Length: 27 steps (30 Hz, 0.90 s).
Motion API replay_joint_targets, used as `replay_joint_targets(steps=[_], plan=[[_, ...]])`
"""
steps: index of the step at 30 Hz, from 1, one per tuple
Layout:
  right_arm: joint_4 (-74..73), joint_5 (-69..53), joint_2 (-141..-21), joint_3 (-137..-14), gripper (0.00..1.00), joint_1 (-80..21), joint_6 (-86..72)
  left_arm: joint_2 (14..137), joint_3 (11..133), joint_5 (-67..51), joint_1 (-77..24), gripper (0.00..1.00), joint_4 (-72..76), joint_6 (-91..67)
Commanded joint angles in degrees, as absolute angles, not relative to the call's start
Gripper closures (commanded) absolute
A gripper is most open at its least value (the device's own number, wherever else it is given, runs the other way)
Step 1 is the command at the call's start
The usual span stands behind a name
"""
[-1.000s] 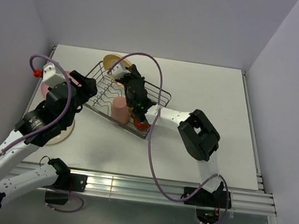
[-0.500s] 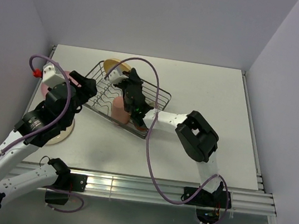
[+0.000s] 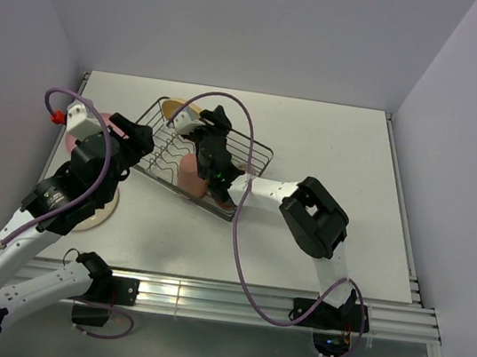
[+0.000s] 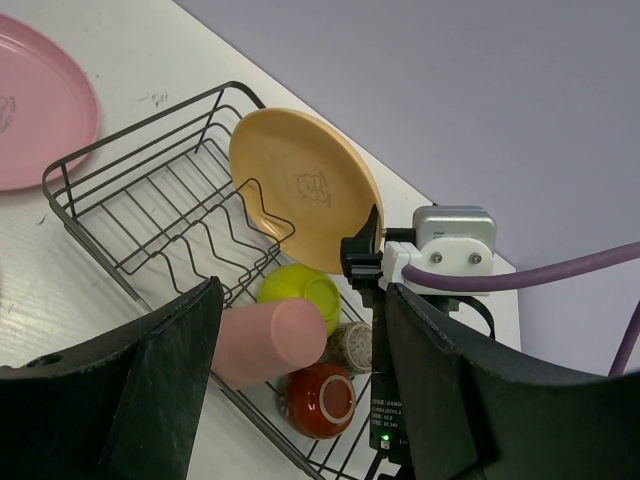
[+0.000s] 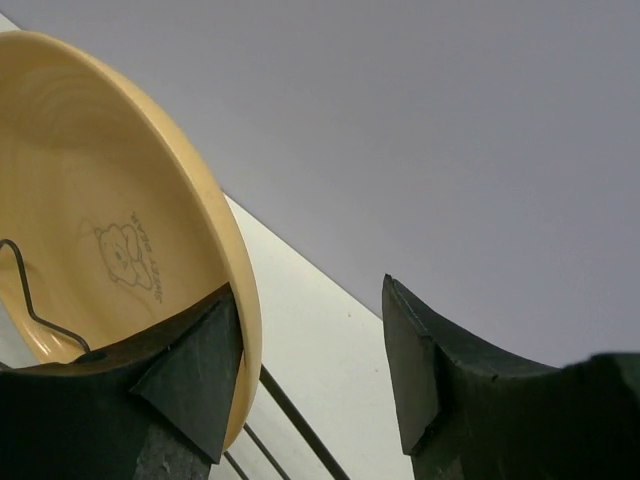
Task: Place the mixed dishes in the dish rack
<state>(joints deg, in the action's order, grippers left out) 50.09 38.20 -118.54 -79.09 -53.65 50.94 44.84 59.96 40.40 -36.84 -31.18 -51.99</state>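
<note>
The dish rack holds the tan-orange plate, which stands on edge in the wire dividers at its far-left end. It also holds the lime-green bowl, salmon-pink tumbler, grey-beige cup and red mug. My right gripper is open, with the plate's rim against its left finger. My left gripper is open and empty, left of the rack.
The pink plate lies on the table left of the rack, mostly under my left arm. The pale cream plate lies nearer the front left. Walls close off the table's back and sides.
The right gripper has shifted slightly left along the rack. The tan-orange plate has tipped more upright and now shows as a narrower sliver from above. The left arm has barely moved.
</note>
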Motion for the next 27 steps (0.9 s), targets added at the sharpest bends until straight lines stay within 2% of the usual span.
replay_joint_targets(steps=[1, 14, 18, 27], plan=[[52.6, 39.3, -118.1, -80.2, 0.36, -54.1, 50.4, 44.4, 60.0, 40.2, -36.6, 0.28, -30.8, -52.1], [49.2, 38.3, -117.0, -79.9, 0.27, -53.7, 47.3, 44.8, 60.4, 39.7, -36.7, 0.28, -31.4, -52.5], [47.3, 37.0, -116.2, -79.3, 0.20, -53.7, 44.7, 45.1, 60.4, 39.5, -36.6, 0.28, -31.4, -52.6], [37.5, 33.8, -114.7, -80.7, 0.18, -52.8, 37.5, 45.3, 60.3, 39.5, -36.6, 0.28, -31.6, -52.6]])
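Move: The yellow plate stands on edge in the rack, its right rim between the right hand's half-open fingers; its middle lies some 8 cm to that hand's left, about 2 cm ahead and 5 cm lower. The lime bowl sits roughly 9 cm back, 1 cm left and 13 cm below, the pink cup about 12 cm back, 5 cm left and 13 cm below. From the left hand the plate is about 19 cm ahead, 6 cm right, 14 cm lower. The right fingers, already parting, spread on to nearly wide open around the yellow plate's right rim, so that the left finger comes clear of the plate's inner face and the rim stands loose between them. Slowly at first and then faster, the hand sinks beside the plate by about 3.5 cm, easing about 1 cm left towards it while the wrist tips nose-down by some 8 degrees. ##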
